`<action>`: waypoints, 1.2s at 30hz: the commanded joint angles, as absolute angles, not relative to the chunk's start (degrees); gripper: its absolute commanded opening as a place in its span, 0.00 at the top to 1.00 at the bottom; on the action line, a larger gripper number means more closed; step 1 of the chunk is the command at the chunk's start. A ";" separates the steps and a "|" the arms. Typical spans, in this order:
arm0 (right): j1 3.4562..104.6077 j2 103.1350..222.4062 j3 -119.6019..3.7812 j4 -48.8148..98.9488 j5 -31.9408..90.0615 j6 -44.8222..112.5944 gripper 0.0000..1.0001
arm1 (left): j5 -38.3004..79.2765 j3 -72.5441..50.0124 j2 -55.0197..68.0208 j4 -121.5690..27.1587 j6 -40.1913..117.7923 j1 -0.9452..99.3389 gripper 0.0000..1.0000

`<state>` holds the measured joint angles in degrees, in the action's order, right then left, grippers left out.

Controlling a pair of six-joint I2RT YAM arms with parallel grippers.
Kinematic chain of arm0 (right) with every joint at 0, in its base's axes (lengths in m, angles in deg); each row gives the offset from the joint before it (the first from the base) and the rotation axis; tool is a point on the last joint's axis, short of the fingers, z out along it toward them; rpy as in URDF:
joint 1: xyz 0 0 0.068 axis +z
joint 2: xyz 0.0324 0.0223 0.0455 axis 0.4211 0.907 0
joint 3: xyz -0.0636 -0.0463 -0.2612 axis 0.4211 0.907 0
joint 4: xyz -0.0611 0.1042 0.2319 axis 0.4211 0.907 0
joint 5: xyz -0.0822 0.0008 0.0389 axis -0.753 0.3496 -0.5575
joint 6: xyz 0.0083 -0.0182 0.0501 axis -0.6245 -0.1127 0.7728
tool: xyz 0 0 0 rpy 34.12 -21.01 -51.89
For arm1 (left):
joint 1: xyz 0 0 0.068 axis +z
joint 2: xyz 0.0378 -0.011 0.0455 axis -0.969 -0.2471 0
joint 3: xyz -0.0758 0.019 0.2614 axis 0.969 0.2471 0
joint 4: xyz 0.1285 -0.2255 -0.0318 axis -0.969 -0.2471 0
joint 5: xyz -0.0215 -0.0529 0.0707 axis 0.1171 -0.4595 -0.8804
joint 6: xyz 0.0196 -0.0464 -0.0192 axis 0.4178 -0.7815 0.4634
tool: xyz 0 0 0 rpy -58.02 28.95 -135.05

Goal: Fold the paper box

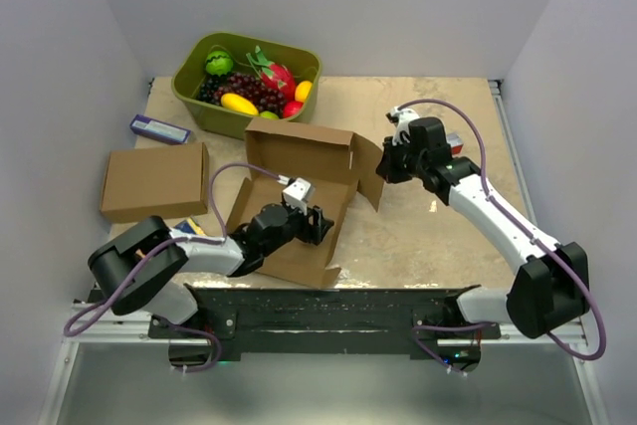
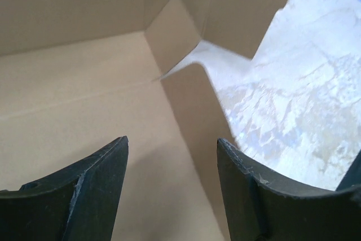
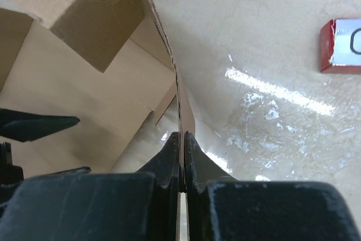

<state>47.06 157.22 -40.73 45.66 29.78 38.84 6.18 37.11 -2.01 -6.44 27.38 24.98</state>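
The paper box lies partly unfolded in the middle of the table, with its back wall raised and brown flaps spread out. My left gripper hovers low over the box's floor, open, with nothing between its fingers. In the left wrist view an inner corner flap stands upright ahead of the left gripper. My right gripper is shut on the box's right side flap and holds it upright on edge. The thin cardboard is pinched between the closed tips of the right gripper.
A green tub of fruit stands at the back left. A second closed cardboard box lies at the left, with a small blue packet behind it. A small red box lies on the table right of the right gripper.
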 commanded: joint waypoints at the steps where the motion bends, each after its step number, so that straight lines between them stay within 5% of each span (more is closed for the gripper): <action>1: 47.23 154.46 -41.60 44.07 32.76 31.65 1.00 | 4.85 41.82 -4.57 0.70 26.56 24.90 0.32; 26: 45.12 165.88 -41.51 31.15 29.94 5.36 1.00 | 4.84 52.11 -10.99 8.26 20.50 24.81 0.32; 36: 41.69 168.17 -41.69 27.20 29.33 7.29 0.68 | 4.49 52.38 -10.99 8.44 20.15 24.90 0.32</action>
<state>43.65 167.95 -40.47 30.45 33.19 8.26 5.40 50.53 -9.60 12.89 21.15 25.02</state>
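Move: The box floor's middle lies about 7 cm to the left of my left hand, 1 cm ahead and 6 cm below. From that hand, the back wall stands some 13 cm ahead and 4 cm to the left, and the box's right side strip is about 4 cm to the right. My right fingers already pinch the wall flap, its middle about 3 cm left, 1 cm ahead and 5 cm lower. The red carton lies roughly 13 cm right of that hand, 6 cm farther out and 13 cm down. With half-open fingers, my left hand drops about 5 cm onto the box floor, easing back and left, then stays low on it. Meanwhile my right hand, pinching the wall flap, turns its wrist some 30 degrees, partly counter-clockwise with the fingers tipping up, and carries the flap forward about 6 cm and slightly down; only at the end do its fingers start to open around the edge. ##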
